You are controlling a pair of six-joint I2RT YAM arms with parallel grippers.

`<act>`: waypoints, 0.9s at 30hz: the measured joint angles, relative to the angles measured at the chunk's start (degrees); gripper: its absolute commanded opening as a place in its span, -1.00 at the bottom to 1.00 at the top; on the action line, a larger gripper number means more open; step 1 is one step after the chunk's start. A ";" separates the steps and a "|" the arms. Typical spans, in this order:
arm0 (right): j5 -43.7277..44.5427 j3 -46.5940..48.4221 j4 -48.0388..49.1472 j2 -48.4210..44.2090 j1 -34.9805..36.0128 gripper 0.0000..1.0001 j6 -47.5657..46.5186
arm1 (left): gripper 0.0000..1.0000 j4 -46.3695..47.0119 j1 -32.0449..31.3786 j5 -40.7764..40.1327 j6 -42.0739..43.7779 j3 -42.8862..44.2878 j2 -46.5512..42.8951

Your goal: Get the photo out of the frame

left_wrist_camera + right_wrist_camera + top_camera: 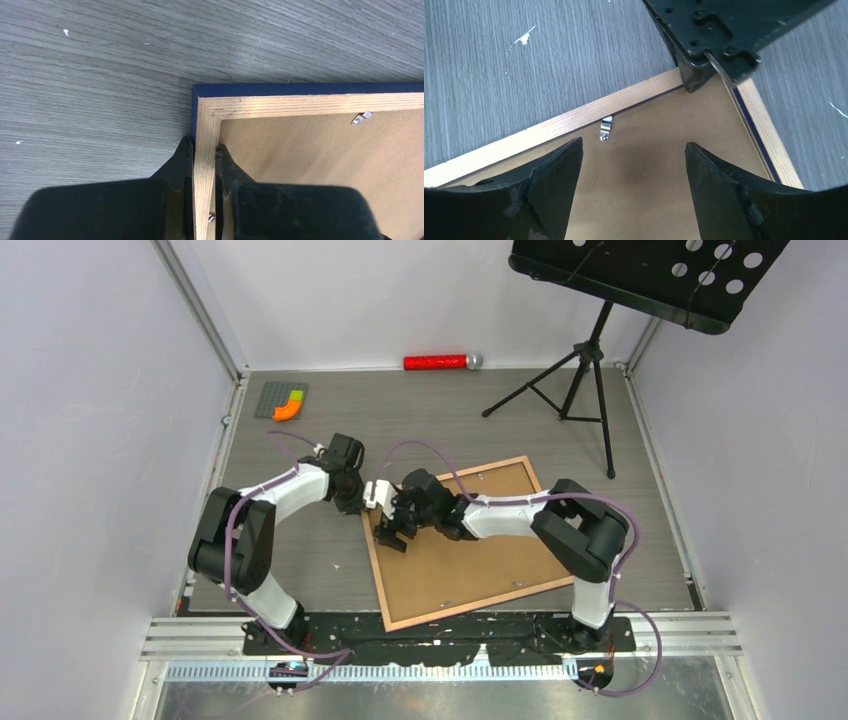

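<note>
The frame [480, 606] lies face down on the table, its pale wooden back rails [300, 104] and dark blue outer edge [300, 89] showing. A plain brown backing board [470, 560] fills it, and the photo is hidden. My left gripper [204, 150] is shut on the frame's left rail close to the far left corner, one finger outside and one inside. My right gripper [634, 145] hovers open just above the backing board [649, 130] at that same corner, nothing between its fingers. A small metal tab [605, 128] sits by the rail ahead of it.
Another metal tab [361, 118] sits on the far rail. A red microphone [440, 362] lies at the back wall. A music stand [585, 370] stands at the back right. A grey baseplate with orange and green bricks [283, 400] lies at the back left.
</note>
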 measured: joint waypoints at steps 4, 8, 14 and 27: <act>0.37 1.09 1.20 2.47 1.31 0.48 -0.57 | -1.00 0.09 0.00 0.22 0.42 -0.04 0.00; 1.18 2.60 1.33 4.37 1.86 0.45 -1.14 | -1.00 0.13 0.00 0.35 0.85 -0.04 0.00; 4.76 4.46 0.11 6.25 2.58 0.34 -2.45 | -1.00 0.22 0.00 0.55 1.68 -0.07 0.00; 11.78 6.43 -0.59 7.78 5.20 -0.50 2.45 | -1.00 1.79 1.01 1.16 1.70 -0.68 -0.15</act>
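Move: The metal clip I go for, on the inside of the frame's left edge, sits about 3 cm left of my open right hand, level fore and aft and some 3 cm lower. The far-left corner is about 10 cm ahead and 6 cm left of that hand, and the far-edge clip 11 cm ahead and 5 cm right. From my left hand, already gripping the left edge, the clip I go for is roughly 6 cm back and 3 cm right. I sink my right hand about 2.5 cm towards the back board while easing it some 3 cm left, up to the clip by the wooden edge, its fingers tipping slightly steeper. First they narrow slowly, then, with the hand low, close quickly to about a third open, one tip on either side of the clip. My left hand keeps its pinch on the frame's left edge, almost in place. ##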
